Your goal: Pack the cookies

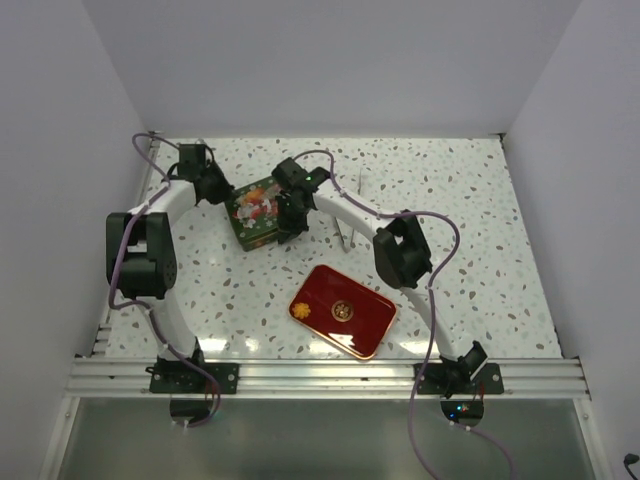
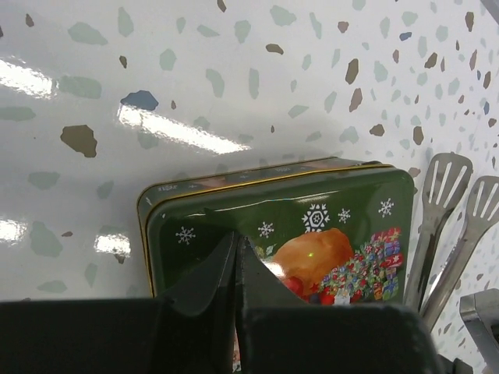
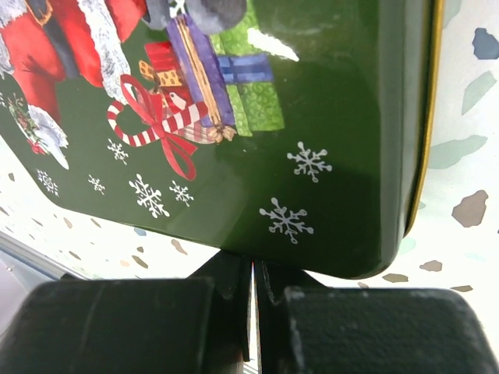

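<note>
Two cookies lie on a red tray (image 1: 372, 322) at the table's front middle: an orange one (image 1: 302, 313) near its left corner and a brownish one (image 1: 342, 310) at its centre. Behind it sits a green Christmas tin (image 1: 255, 212), lid on. My left gripper (image 1: 225, 195) is at the tin's left side. In the left wrist view the left gripper (image 2: 236, 240) is shut, tips over the tin's lid (image 2: 343, 210). My right gripper (image 1: 290, 222) is at the tin's right edge. The right gripper (image 3: 253, 269) is shut, tips tucked under the lid's corner (image 3: 312, 117).
Metal tongs (image 2: 448, 226) lie just right of the tin, partly under the right arm (image 1: 350, 215). White walls close the table on three sides. An aluminium rail (image 1: 320, 378) runs along the near edge.
</note>
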Robot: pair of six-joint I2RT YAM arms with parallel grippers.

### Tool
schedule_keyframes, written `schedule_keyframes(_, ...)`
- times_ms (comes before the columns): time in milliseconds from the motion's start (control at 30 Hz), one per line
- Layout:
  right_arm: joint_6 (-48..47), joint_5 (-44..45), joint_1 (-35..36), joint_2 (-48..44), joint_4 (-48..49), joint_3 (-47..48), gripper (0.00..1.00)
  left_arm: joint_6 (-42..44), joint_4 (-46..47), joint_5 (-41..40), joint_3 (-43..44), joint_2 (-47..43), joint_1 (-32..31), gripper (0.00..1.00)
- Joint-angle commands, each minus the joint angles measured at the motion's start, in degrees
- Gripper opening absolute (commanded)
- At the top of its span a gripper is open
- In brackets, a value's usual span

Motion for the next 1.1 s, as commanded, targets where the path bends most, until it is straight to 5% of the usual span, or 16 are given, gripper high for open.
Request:
schedule_keyframes(0, 1.04, 0.35, -0.84, -0.07, 0.76, 0.92, 0.0, 0.72, -3.57, -2.66, 2.84, 1.07, -0.07, 0.06)
schedule_keyframes(133, 1.31, 0.26, -0.92, 0.02, 0.94, 0.83, 0.0, 0.72, -4.11, -1.78, 5.83, 0.45, 0.28, 0.13)
schedule_keyframes(300, 1.3, 0.26, -1.01, -0.24, 1.11, 0.39, 0.0, -0.25, -1.56, -1.69, 6.36, -3.5, 0.37, 0.69)
schedule_keyframes(367, 1.13, 0.34, -1.1, -0.51, 1.2, 0.13, 0.0, -0.69, -1.55, -1.78, 7.68, -4.64, 0.54, 0.8)
schedule_keyframes(800, -0.36, 4.12, -1.89, -12.01, 0.33, -6.19, 0.0, -1.83, -2.87, -3.19, 10.93, -12.11, 2.3, 0.95)
schedule_keyframes(1067, -3.09, 8.16, -1.63, -28.34, -0.73, -13.47, 0.0, 1.16, 0.81, -4.42, 1.1, -22.92, 2.39, 0.94)
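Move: The tin's middle lies about 5 cm right of the left fingertips and 4 cm back, some 3 cm below them; the shut fingers are over the far left part of its lid. From the right fingertips, at the tin's near side, it is about 7 cm ahead, 5 cm left and about level. The slotted tongs lie 17 cm right and 7 cm ahead of the right hand, the red tray 16 cm right and 18 cm back, both some 4 cm lower. Lift the left gripper off the tin's lid, opening it wide as it goes, and carry it up about 16 cm, a little left by the end, tipping its fingers up some 20 degrees. Hold the shut right fingers by the tin's near side at first, then dip them slightly, draw them off to the right about 5 cm and raise them clear some 9 cm. ##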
